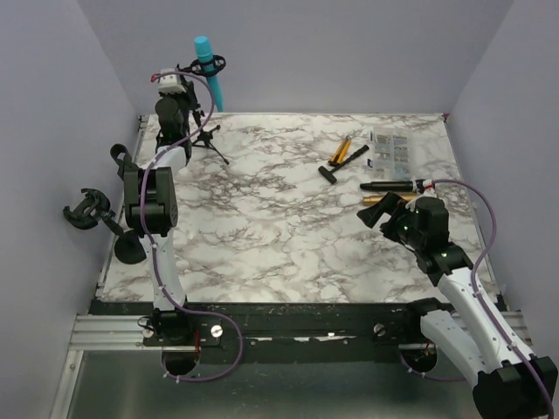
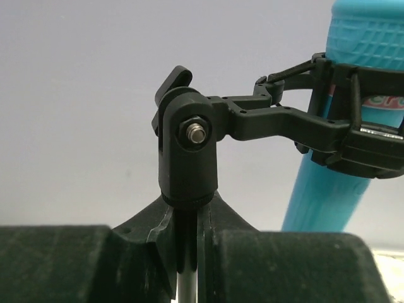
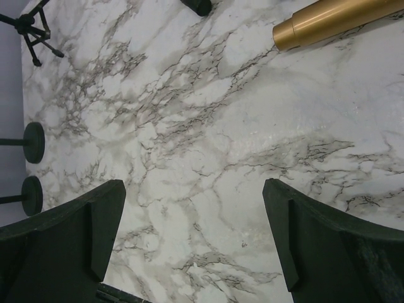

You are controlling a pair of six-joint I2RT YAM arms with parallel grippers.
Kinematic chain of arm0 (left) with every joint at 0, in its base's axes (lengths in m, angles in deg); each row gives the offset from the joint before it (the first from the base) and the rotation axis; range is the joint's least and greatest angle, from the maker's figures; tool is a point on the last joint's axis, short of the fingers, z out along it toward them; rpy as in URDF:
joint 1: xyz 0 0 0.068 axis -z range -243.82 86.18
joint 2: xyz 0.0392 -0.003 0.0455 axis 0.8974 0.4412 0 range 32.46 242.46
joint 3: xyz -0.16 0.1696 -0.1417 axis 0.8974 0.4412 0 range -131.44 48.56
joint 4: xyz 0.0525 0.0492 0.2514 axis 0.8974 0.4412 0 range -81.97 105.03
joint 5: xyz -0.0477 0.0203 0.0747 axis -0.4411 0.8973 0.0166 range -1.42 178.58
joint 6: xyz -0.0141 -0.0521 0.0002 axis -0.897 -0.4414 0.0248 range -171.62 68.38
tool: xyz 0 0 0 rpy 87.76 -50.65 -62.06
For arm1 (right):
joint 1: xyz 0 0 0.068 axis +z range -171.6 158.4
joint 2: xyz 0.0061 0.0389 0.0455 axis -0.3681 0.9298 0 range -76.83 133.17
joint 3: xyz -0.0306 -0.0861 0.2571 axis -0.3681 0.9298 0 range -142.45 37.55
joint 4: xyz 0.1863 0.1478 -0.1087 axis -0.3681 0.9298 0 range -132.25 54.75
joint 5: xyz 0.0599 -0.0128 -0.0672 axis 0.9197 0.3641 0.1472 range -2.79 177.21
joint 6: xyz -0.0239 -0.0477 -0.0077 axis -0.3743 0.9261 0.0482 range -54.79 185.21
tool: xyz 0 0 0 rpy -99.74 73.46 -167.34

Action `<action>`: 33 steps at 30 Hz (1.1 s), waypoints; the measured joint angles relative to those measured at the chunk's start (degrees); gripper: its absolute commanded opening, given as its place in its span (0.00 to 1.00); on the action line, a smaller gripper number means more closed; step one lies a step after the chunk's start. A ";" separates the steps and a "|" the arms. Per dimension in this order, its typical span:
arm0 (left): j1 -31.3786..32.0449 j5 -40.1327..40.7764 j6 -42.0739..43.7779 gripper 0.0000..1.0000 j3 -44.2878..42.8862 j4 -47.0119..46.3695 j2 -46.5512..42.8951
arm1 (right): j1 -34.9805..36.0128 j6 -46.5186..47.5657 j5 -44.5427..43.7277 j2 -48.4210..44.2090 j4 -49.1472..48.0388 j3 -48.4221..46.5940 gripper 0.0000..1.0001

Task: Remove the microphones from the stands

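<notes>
A blue microphone (image 1: 210, 70) sits tilted in a black shock-mount clip (image 1: 208, 63) on top of a small tripod stand (image 1: 208, 138) at the far left of the marble table. My left gripper (image 1: 190, 106) is shut on the stand's thin pole. In the left wrist view its jaws (image 2: 189, 252) pinch the pole just below the black swivel joint (image 2: 188, 158), and the microphone (image 2: 341, 158) hangs in the clip (image 2: 328, 126) to the right. My right gripper (image 1: 384, 212) is open and empty, low over the table at the right (image 3: 196, 233).
A gold microphone (image 1: 377, 199) (image 3: 334, 22) and a black one (image 1: 389, 185) lie just beyond my right gripper. Yellow-handled tools (image 1: 341, 153) and a clear packet (image 1: 390, 150) lie at the back. A second black stand (image 1: 129, 247) with an empty clip (image 1: 83, 209) stands at the left edge.
</notes>
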 measured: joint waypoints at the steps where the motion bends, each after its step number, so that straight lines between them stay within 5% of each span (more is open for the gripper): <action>1: 0.98 0.55 0.42 0.00 2.47 -0.66 -1.68 | 0.00 0.09 0.00 -0.20 0.00 0.00 1.00; 19: 33.42 22.05 5.86 0.00 51.12 -9.31 -38.03 | 0.00 5.25 1.11 0.94 0.35 -2.45 1.00; 29: 45.22 29.81 5.88 0.00 65.75 -9.79 -53.57 | 0.00 5.70 6.45 -1.01 0.20 -4.11 1.00; 33: 47.65 30.77 3.15 0.08 67.56 -4.96 -58.86 | 0.00 5.92 9.92 2.25 0.28 -5.88 1.00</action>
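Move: The left hand already grips the upright of the tripod stand; the blue microphone sits in its clamp about 7 cm to the hand's right, level with it and some 5 cm higher. The clear patch of table it is headed for is about 34 cm back, 24 cm right and 24 cm below. At table height, the two black stand bases are 27 cm back, 17 left and 41 back, 19 left, and the hammer is 12 back, 50 right. From the right hand, the patch is some 7 cm ahead, 30 left and 13 below; the microphone is 42 ahead, 48 left and 16 above. Keeping its shut grip on the upright just below the clamp joint, the left hand carries the tripod stand quickly back and to the right, about 34 cm back and 24 cm right at nearly constant height, with the rightward part fading first, so that the last stretch runs mostly back while the wrist turns some 15 degrees clockwise. Late on, the open, empty right hand rises about 4 cm, eases left and turns roughly 10 degrees counter-clockwise towards the approaching microphone, touching nothing. ##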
